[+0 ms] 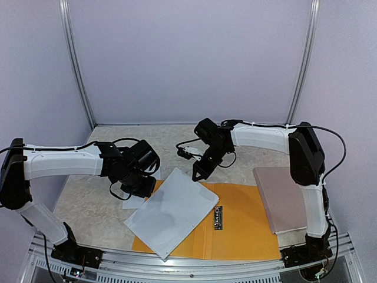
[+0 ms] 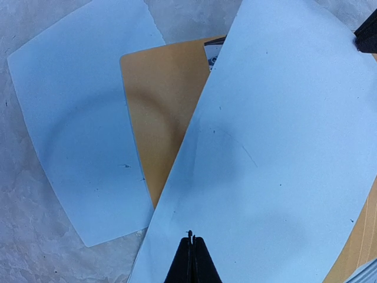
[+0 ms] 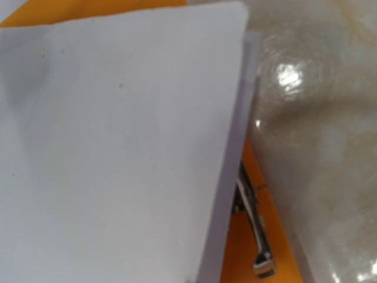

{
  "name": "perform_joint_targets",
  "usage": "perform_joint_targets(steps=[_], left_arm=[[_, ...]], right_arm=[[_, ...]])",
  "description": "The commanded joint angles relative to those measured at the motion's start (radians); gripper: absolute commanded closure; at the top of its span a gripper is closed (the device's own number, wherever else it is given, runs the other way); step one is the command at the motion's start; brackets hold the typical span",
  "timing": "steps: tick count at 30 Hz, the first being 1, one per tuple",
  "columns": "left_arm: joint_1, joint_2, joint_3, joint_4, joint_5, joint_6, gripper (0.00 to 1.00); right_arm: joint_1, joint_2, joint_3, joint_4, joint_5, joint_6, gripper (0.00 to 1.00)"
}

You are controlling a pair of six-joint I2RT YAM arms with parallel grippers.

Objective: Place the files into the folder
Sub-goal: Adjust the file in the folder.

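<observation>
The orange-yellow folder (image 1: 247, 227) lies open on the table with its metal clip (image 1: 218, 217) at the spine. A tilted stack of white files (image 1: 171, 212) hangs over the folder's left half. My left gripper (image 1: 148, 184) is shut above the stack near its left edge, and the left wrist view shows its closed tips (image 2: 192, 239) empty. My right gripper (image 1: 196, 174) meets the stack's far edge. In the right wrist view its fingers are out of view, with the clip (image 3: 253, 218) and folder (image 3: 241, 247) beside the files. One more sheet (image 2: 76, 130) lies flat, partly under the folder (image 2: 159, 118).
A pinkish-brown flat board (image 1: 283, 197) lies at the right, overlapping the folder's right edge beside the right arm's base. Pale walls and metal posts close in the table at the back and sides.
</observation>
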Motion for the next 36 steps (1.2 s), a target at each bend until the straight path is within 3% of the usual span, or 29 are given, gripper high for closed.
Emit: perform_joint_targets(steps=[1,11,21,26,28,30,34,36], left_arm=[[0.0,0.016,0.011,-0.013,0.011,-0.007,1.0],[-0.003,0.021,0.011,-0.013,0.015,-0.009,1.0],[-0.004,0.02,0.021,-0.014,0.016,-0.005,1.0],[0.01,0.031,0.01,0.02,0.057,0.014,1.0],[0.031,0.034,-0.002,0.057,0.119,0.032,0.92],[0.062,0.026,-0.021,0.111,0.206,0.054,0.75],[0.138,0.009,-0.047,0.21,0.353,0.101,0.49],[0.171,0.021,-0.041,0.231,0.417,0.13,0.42]], right_arm=[[0.015,0.0,-0.026,0.013,0.004,0.032,1.0],[0.016,-0.009,-0.035,0.033,0.037,0.056,1.0],[0.01,-0.037,-0.019,0.024,0.105,0.055,0.53],[-0.008,-0.047,-0.076,0.062,0.063,0.055,0.41],[-0.015,-0.054,-0.108,0.088,0.038,0.056,0.39],[-0.019,-0.065,-0.137,0.115,0.013,0.06,0.37],[-0.022,-0.091,-0.182,0.165,-0.021,0.068,0.35],[-0.024,-0.097,-0.194,0.176,-0.038,0.067,0.34]])
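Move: The white file on the folder's left half has its middle about 8 cm to my right hand's left, 13 cm back and some 3 cm below; from my left hand it is around 7 cm to the right and 7 back. From the right hand, the orange folder's middle lies about 17 cm back and 3 right, the metal clip roughly 15 back and 8 right. From the left hand, the loose sheet is some 5 cm ahead and 3 left. With my right hand I sink slightly, open the fingers to let go of the file's far right edge, then go down and left to straddle that edge, about 3 cm lower and 2 cm left overall. My left hand stays nearly still over the file's left side, then at the end slips about 1.5 cm right and forward, tilting some 10 degrees and spreading its fingers. ##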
